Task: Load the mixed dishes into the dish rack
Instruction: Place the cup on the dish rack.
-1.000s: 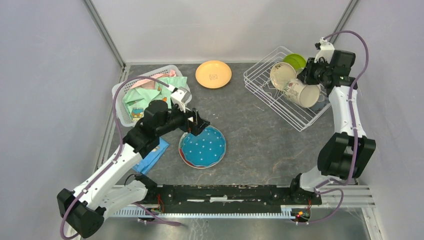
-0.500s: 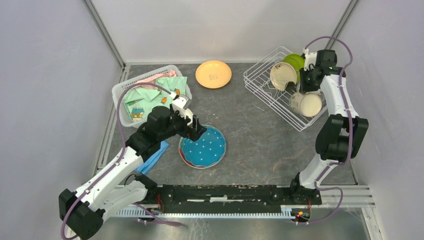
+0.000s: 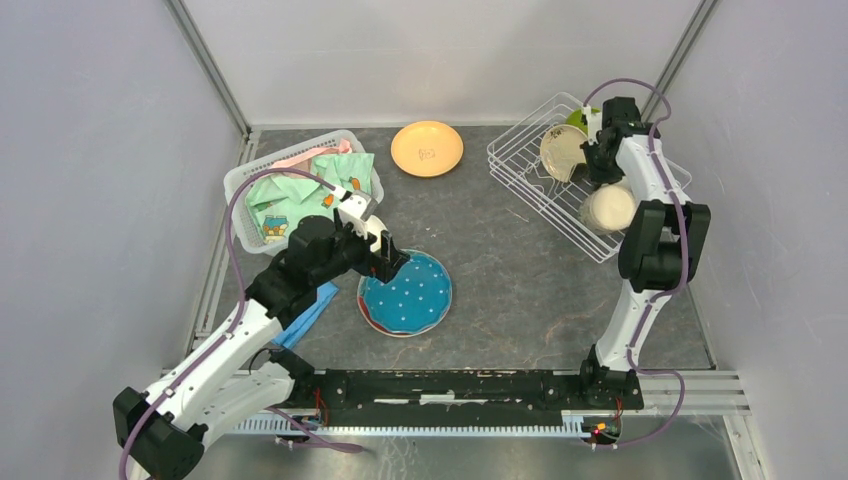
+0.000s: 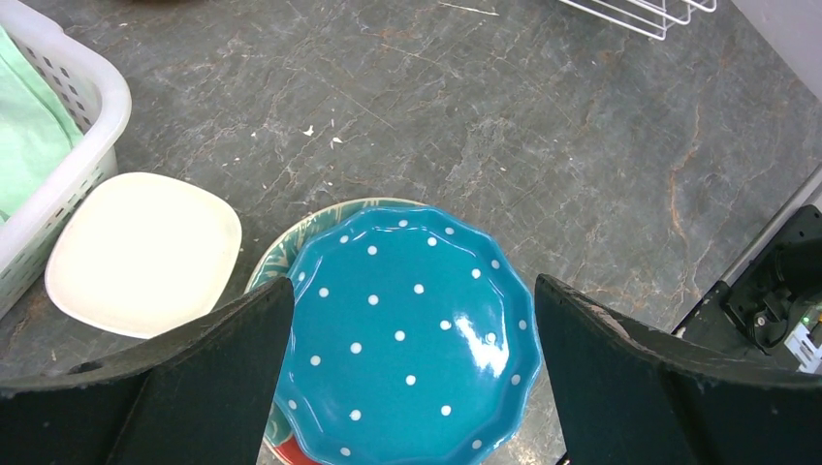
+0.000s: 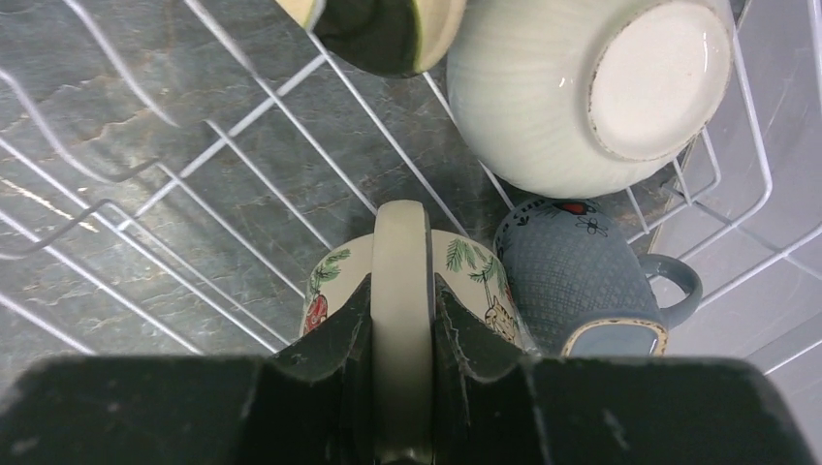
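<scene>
My left gripper (image 4: 412, 286) hangs open just above the blue white-dotted plate (image 4: 407, 358), one finger over each side of it; in the top view this gripper (image 3: 388, 263) is over that plate's (image 3: 412, 295) left rim. The blue plate lies on a stack showing a teal rim and a red edge (image 4: 291, 450). A cream plate (image 4: 145, 252) lies to its left. My right gripper (image 5: 402, 320) is shut on the handle of a beige painted mug (image 5: 475, 266), held low inside the dish rack (image 3: 520, 175). An orange plate (image 3: 427, 148) lies at the back.
In the rack sit a white bowl (image 5: 582, 92), a grey-blue mug (image 5: 567, 281) right of the held mug, and a green dish (image 3: 578, 118). A white basket of clothes (image 3: 300, 185) stands back left. A blue cloth (image 3: 305, 315) lies left of the stack.
The right arm has swung back over the rack and brought the beige mug down among the dishes. The left gripper has shifted slightly nearer over the blue plate, still open.
</scene>
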You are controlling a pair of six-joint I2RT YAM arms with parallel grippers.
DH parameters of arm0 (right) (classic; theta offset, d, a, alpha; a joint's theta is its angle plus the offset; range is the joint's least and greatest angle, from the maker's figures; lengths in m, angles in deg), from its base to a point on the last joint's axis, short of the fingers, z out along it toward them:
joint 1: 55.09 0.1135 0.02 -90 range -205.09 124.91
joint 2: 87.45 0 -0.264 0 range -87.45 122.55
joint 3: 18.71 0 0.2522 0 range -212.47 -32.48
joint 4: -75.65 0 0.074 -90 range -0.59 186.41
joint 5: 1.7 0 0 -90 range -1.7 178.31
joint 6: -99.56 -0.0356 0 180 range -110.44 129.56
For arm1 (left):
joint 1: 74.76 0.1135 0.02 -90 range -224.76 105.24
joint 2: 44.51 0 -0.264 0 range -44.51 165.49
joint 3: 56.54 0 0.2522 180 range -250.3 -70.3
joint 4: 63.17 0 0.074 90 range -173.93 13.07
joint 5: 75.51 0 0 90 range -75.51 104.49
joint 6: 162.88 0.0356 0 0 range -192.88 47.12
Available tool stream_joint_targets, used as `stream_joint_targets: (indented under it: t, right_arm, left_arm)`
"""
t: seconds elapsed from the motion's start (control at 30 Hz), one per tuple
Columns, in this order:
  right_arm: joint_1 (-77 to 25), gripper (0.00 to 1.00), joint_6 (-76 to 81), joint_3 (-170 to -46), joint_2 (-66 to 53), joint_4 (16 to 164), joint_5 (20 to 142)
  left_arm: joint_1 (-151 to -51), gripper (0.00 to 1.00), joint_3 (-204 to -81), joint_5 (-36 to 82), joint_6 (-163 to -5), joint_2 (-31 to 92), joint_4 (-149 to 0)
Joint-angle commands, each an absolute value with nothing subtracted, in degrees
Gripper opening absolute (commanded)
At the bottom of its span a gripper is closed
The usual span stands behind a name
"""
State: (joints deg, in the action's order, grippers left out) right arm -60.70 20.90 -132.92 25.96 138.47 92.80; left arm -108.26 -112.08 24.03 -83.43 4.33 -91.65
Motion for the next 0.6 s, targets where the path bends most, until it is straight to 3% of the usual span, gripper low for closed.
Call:
stream_joint_targets:
  t: [0.0, 0.07, 0.2, 0.37, 0.57]
  right_arm:
    - [-60.8, 0.03, 19.8, -134.2, 27.7, 137.1, 97.2]
    - [-60.8, 0.13, 19.1, -134.2, 28.2, 136.7, 99.2]
    - [-61.3, 0.19, 17.8, -135.0, 28.1, 135.2, 98.2]
    - [-61.5, 0.39, 17.0, -136.2, 27.8, 132.8, 96.3]
    - [-62.0, 0.48, 17.8, -139.1, 27.7, 133.5, 94.8]
  left_arm:
    - [-108.2, 1.0, -112.2, 23.4, -80.1, 4.1, -91.0]
    - [-108.2, 1.0, -112.3, 23.0, -79.9, 4.1, -91.4]
    - [-108.2, 1.0, -112.1, 22.1, -79.7, 3.5, -91.5]
    - [-108.3, 1.0, -112.1, 22.0, -79.7, 3.5, -91.6]
    - [-108.2, 1.0, -112.0, 21.9, -79.7, 3.2, -91.8]
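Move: My right fingers still hold the handle of the upturned cup; its body lies about 5 cm back from them, 2 cm to the right and 3 cm lower, over the rack. The white bowl is some 2 cm ahead and 5 cm right, the small blue cup 4 cm back and 6 cm right, the beige plate 7 cm ahead and 7 cm left. From my left hand the upturned cup is roughly 41 cm right and 11 cm ahead. With my right hand I ease the cup about 1.5 cm to the right and down onto the rack beside the small blue cup, turning it some 5 degrees clockwise. Then I open my fingers partway, freeing the handle, and start drawing off about 2 cm forward and 1.5 cm up, with the fingertips still either side of it. ##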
